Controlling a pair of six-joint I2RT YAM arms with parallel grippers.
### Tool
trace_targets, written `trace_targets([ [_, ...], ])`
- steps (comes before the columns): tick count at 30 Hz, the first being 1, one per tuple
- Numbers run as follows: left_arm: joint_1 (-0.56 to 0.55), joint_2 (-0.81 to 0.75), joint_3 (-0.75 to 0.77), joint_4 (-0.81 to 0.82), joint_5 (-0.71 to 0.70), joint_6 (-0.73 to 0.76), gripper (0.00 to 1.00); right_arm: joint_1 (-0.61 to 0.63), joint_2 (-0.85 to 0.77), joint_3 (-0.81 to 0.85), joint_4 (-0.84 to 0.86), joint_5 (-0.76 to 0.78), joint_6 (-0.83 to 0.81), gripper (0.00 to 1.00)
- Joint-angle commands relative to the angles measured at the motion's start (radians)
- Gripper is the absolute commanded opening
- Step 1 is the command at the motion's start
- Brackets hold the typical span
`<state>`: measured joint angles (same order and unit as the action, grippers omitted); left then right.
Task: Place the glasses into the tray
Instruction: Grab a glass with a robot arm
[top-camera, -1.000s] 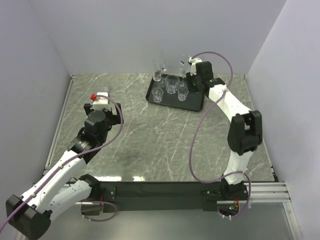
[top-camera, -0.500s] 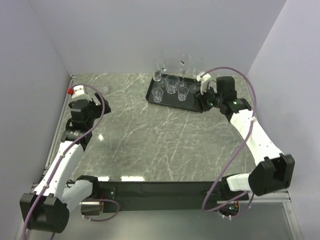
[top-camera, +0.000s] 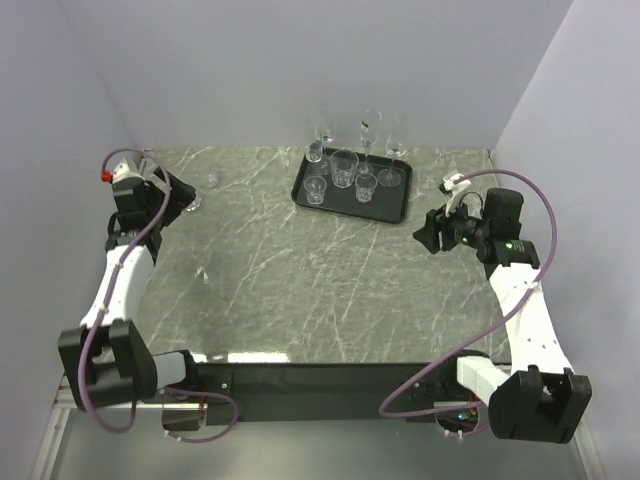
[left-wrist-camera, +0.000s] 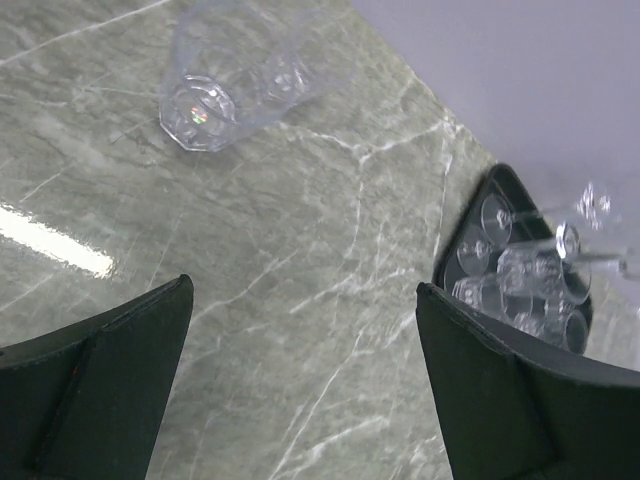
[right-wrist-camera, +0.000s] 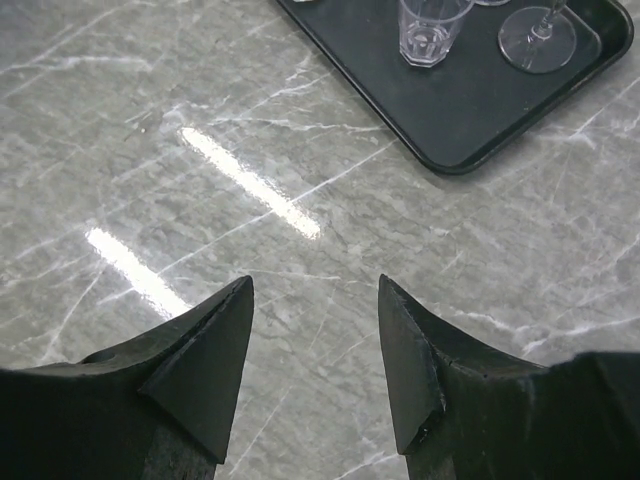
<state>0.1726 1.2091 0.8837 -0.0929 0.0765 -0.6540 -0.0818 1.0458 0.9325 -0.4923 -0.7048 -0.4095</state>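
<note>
The black tray stands at the back centre and holds several clear glasses: tall flutes along its far side, a wine glass and short tumblers. Two clear tumblers are on the table at the far left, outside the tray. My left gripper is open and empty just left of them. In the left wrist view the two tumblers lie ahead of the open gripper, with the tray to the right. My right gripper is open and empty, to the right of the tray and nearer me. The right wrist view shows the gripper open, with the tray and a tumbler beyond it.
Grey marble table top with walls at the back and both sides. A metal rail runs along the table's left edge beside my left arm. A wine glass foot stands near the tray's corner closest to my right gripper.
My right gripper has drawn back from the tray to the right, leaving a stemmed glass standing there. My left arm has swung out to the far left, close to the two tumblers.
</note>
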Motion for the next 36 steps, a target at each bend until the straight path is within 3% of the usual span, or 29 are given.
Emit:
trace_targets([
  [1,0.047,0.072,0.098,0.029,0.085,-0.076,0.99,-0.026,-0.01,-0.008,0.023,-0.128,0.0,0.6],
  [8,0.074,0.283,0.233,-0.037,0.105,-0.128,0.98,-0.027,0.002,0.006,-0.012,-0.142,-0.026,0.6],
  [10,0.08,0.326,0.279,-0.076,0.098,-0.148,0.94,-0.029,-0.001,0.005,-0.012,-0.144,-0.028,0.6],
  [18,0.082,0.541,0.484,-0.26,-0.029,-0.203,0.91,-0.027,-0.015,0.002,-0.012,-0.145,-0.032,0.6],
  [21,0.082,0.625,0.582,-0.356,-0.073,-0.228,0.83,-0.029,-0.012,0.003,-0.014,-0.147,-0.034,0.6],
  [24,0.082,0.713,0.696,-0.459,-0.125,-0.234,0.82,-0.029,-0.009,0.002,-0.015,-0.147,-0.037,0.6],
  [28,0.081,0.762,0.745,-0.476,-0.147,-0.237,0.79,-0.03,-0.004,0.002,-0.017,-0.147,-0.037,0.6],
  [36,0.081,0.819,0.779,-0.502,-0.152,-0.243,0.55,-0.03,0.002,0.0,-0.015,-0.142,-0.035,0.6],
])
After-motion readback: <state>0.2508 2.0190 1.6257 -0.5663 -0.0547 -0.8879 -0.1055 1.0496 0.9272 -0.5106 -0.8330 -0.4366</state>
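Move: The glass to grab, the nearer of the two left on the table, stands about 14 cm ahead of the left gripper, 3 cm to its left and some 16 cm below. The second glass is roughly 7 cm farther out and 6 cm to the right of that one, at the same height. From the idle right gripper, the glass to grab lies about 23 cm ahead, 71 cm left and 17 cm below. Bring the left gripper forward and down towards the nearer glass, about 10 cm out and 11 cm down, swinging some 7 cm left as well, so that it arrives at the glass's left side. Tip the fingers about 30 degrees further down and turn the hand counter-clockwise on the way. Begin narrowing the wide-open fingers to a little over half, without closing on the glass. ##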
